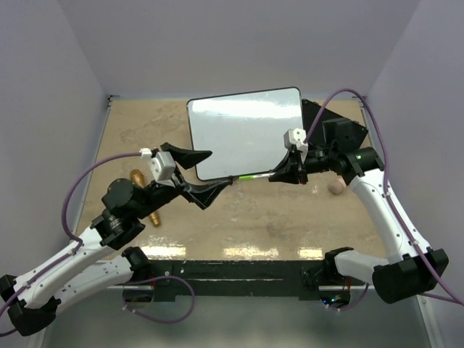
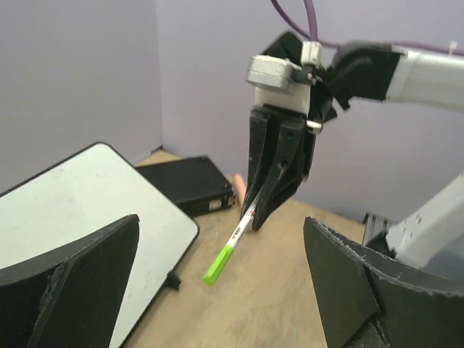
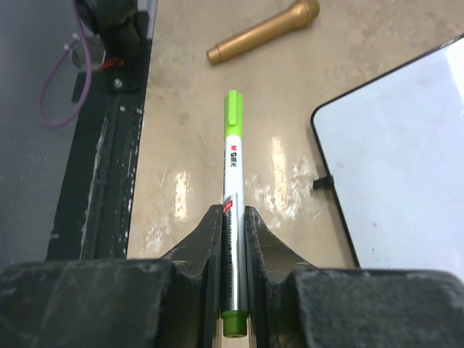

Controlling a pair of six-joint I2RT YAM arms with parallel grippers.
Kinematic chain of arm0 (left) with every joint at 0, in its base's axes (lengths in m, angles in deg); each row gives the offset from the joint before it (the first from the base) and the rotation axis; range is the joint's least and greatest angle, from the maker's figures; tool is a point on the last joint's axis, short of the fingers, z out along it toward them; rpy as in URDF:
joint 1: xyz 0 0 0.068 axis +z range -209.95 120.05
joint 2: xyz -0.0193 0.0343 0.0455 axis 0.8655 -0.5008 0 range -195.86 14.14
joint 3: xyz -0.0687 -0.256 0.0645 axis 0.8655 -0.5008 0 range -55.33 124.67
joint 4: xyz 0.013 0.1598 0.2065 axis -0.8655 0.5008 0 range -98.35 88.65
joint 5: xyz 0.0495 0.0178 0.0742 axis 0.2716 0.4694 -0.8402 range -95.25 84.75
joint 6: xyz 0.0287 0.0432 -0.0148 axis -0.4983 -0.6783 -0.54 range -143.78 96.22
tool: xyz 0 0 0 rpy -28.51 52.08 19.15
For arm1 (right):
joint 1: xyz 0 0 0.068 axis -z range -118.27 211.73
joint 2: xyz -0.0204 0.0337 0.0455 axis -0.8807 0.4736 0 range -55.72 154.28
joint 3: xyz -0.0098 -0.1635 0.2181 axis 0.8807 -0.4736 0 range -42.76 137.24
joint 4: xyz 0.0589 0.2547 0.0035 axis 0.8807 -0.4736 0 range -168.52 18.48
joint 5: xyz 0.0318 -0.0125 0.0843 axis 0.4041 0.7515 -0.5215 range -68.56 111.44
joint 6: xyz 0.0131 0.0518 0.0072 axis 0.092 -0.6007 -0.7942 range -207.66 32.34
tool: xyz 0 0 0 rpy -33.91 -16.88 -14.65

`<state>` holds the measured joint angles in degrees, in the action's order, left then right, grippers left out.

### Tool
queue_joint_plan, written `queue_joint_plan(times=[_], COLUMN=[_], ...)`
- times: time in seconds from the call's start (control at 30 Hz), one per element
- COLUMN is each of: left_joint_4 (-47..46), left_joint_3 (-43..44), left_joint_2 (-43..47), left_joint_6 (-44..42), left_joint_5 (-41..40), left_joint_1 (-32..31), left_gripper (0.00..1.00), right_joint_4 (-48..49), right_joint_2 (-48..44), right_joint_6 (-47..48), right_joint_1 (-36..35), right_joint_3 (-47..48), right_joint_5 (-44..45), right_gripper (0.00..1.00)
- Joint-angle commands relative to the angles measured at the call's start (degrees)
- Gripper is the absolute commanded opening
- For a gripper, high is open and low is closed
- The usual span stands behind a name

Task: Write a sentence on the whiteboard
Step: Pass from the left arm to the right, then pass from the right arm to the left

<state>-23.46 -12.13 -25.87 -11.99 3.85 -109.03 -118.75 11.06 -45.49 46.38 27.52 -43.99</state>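
The whiteboard (image 1: pixel 243 130) lies at the back middle of the table, its surface blank; its near corner shows in the left wrist view (image 2: pixel 65 210) and the right wrist view (image 3: pixel 406 159). My right gripper (image 1: pixel 279 174) is shut on a white marker (image 1: pixel 250 176) with a green cap, held out level towards the left, just off the board's near edge. In the right wrist view the fingers (image 3: pixel 233 214) clamp the marker's barrel (image 3: pixel 233 159). My left gripper (image 1: pixel 217 168) stands wide open facing the capped end (image 2: pixel 217 268), which lies just beyond its fingertips.
A gold-coloured stick (image 1: pixel 154 217) lies on the table by the left arm. A flat black box (image 1: pixel 337 127) sits behind the right gripper. A small pinkish object (image 1: pixel 336 187) rests near the right arm.
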Motion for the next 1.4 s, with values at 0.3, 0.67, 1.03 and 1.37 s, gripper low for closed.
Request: queue_joint_plan(times=[0.3, 0.67, 1.03, 1.37], left_joint_4=[16.8, 19.9, 20.9, 16.1], left_joint_3=[9.9, 16.6, 18.1, 14.2], left_joint_2=[-19.7, -31.0, -36.0, -33.2], left_joint_6=[-17.7, -23.0, -23.1, -18.7], left_joint_5=[16.9, 19.5, 19.2, 17.4], left_joint_1=[-0.2, -2.1, -2.7, -2.7], left_gripper=[1.0, 0.78, 0.45, 0.0], right_joint_4=[-13.7, -17.2, -18.4, -19.3], right_joint_2=[2.0, 4.4, 5.2, 5.1], right_joint_6=[14.7, 19.0, 20.9, 20.8], right_joint_1=[-0.2, -0.6, -0.6, -0.6], right_joint_3=[2.5, 2.5, 2.5, 2.8], right_joint_5=[2.8, 1.3, 0.2, -1.2], right_gripper=[0.0, 0.0, 0.0, 0.76])
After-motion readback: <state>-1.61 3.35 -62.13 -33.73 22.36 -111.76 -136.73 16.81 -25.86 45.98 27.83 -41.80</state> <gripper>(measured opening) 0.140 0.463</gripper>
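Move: Some 5 cm ahead, 14 cm right and 11 cm below the left hand is the middle of the green marker, still gripped by the right hand with its cap toward the left hand. From the right hand the marker's middle is level forward, about 3 cm left and 1 cm lower. The whiteboard's middle is around 30 cm ahead, 12 cm right and 39 cm below the left hand; the gold microphone is 11 cm ahead, 23 cm left and 38 cm below. Sinking about 18 cm and shifting 11 cm right, the wide-open left hand comes to the marker's cap end, its fingers swinging from slightly upward to right and down. They then shut and pinch the green cap. The right hand first lowers the marker some 5 cm, drawing slightly back, holds it there, then opens and lets go at the end. ##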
